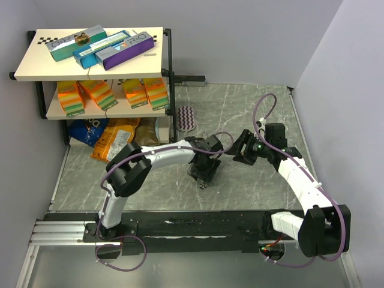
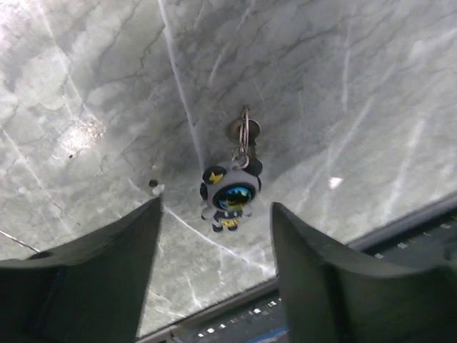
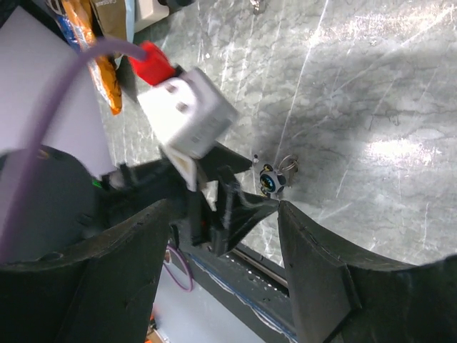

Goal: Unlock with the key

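The key (image 2: pixel 245 131) lies flat on the marble tabletop on a small metal ring. A round black, blue and yellow figure charm (image 2: pixel 230 196) is attached to the ring. My left gripper (image 2: pixel 216 206) hovers just above the charm, open, with nothing between its dark fingers (image 2: pixel 107 271). In the top view the left gripper (image 1: pixel 203 171) is at the table's middle. My right gripper (image 1: pixel 245 150) is a little to its right, open and empty. The right wrist view shows the charm (image 3: pixel 270 181) and ring beyond the right gripper (image 3: pixel 223 207), with the left gripper's fingertips (image 3: pixel 243 211) beside them.
A two-level shelf (image 1: pixel 36 60) with boxes stands at the back left, with snack bags (image 1: pixel 114 141) on the table below it. A striped pad (image 1: pixel 186 117) lies behind the grippers. The black rail (image 1: pixel 198 225) runs along the near edge, close to the key.
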Motion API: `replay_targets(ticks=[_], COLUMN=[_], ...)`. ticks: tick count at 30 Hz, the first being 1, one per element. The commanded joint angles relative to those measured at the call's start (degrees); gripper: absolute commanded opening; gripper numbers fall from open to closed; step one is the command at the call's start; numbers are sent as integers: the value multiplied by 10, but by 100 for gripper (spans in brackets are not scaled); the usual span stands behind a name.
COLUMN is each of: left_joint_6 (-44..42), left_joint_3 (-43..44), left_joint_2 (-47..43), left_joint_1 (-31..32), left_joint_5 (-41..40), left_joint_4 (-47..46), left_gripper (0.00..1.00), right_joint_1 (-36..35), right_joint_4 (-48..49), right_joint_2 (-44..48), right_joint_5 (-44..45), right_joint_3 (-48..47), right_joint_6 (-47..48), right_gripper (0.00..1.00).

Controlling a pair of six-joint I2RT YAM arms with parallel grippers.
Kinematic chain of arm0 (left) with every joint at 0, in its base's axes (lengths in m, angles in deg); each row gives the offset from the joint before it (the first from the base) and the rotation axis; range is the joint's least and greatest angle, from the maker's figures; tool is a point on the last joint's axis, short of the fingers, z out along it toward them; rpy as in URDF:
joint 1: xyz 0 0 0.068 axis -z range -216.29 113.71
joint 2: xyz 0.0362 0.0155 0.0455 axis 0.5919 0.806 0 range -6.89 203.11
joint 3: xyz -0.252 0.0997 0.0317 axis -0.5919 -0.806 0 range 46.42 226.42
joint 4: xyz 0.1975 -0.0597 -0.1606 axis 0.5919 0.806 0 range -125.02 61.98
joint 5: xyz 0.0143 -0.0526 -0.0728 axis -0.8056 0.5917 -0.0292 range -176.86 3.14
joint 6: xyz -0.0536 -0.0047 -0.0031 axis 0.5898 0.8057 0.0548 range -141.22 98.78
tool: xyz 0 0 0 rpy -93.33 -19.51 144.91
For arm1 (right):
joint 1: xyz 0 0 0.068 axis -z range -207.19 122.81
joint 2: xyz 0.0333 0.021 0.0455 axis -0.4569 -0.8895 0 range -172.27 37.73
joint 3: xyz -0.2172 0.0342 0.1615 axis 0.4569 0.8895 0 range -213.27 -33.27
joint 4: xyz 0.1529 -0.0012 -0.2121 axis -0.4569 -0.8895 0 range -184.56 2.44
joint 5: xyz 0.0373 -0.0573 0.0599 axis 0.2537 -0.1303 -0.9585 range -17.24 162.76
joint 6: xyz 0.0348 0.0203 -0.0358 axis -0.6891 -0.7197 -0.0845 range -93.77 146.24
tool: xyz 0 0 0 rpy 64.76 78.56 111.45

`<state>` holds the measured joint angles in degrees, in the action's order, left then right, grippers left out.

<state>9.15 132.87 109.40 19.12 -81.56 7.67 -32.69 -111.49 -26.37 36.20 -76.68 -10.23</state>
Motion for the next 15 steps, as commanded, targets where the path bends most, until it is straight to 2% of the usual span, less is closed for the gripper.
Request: replay_targets(ticks=[1,5,7,9,10,11,13,14,15], left_joint_6=[-13,-19,-22,-29,-29,-29,-22,-19,-18], left_joint_3=[6,7,1,-7,-10,-16,-27,-23,-15], left_joint_2=[24,39,46,50,49,44,39,32,28], left_joint_1=[25,43,44,44,44,44,45,43,43], left_joint_5=[-70,-126,-126,-114,-108,-105,-108,-114,-121], left_joint_4=[12,22,13,-1,-22,-34,-46,-40,-37], left_gripper=[63,52,50,44,37,21,5,1,1], right_joint_1=[6,10,14,16,18,19,24,25,26], right_joint_4=[19,19,19,20,20,19,16,13,11], right_joint_2=[2,4,6,6,7,7,11,12,17], right_joint_5=[-11,-11,-12,-12,-13,-13,-12,-12,-10], right_joint_3=[5,7,10,10,10,10,9,7,7], right_joint_6=[-9,-8,-8,-8,-7,-7,-7,-5,-4], right_gripper=[69,69,69,69,69,69,69,69,69])
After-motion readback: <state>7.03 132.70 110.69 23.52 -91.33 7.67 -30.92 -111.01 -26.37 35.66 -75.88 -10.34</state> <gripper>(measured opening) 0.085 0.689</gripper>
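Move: Right beneath the left hand lies the figurine on the key ring, about 2 cm down and roughly 1 cm to the right, between the open fingers. The key sits some 3 cm ahead and 3 cm right of the hand, flat on the table. The padlock stands about 15 cm farther out and 1 cm left. From the right hand, the figurine lies about 12 cm left, 6 cm back and 14 cm below. Sinking only about 1.5 cm, nearly all at the start, the left hand settles over the figurine while its wrist tilts some 10 degrees, fingertips swinging forward and left. Its wide-open fingers shut nearly all the way and take the figurine's lower body between the tips, their drive effort rising at the last. ##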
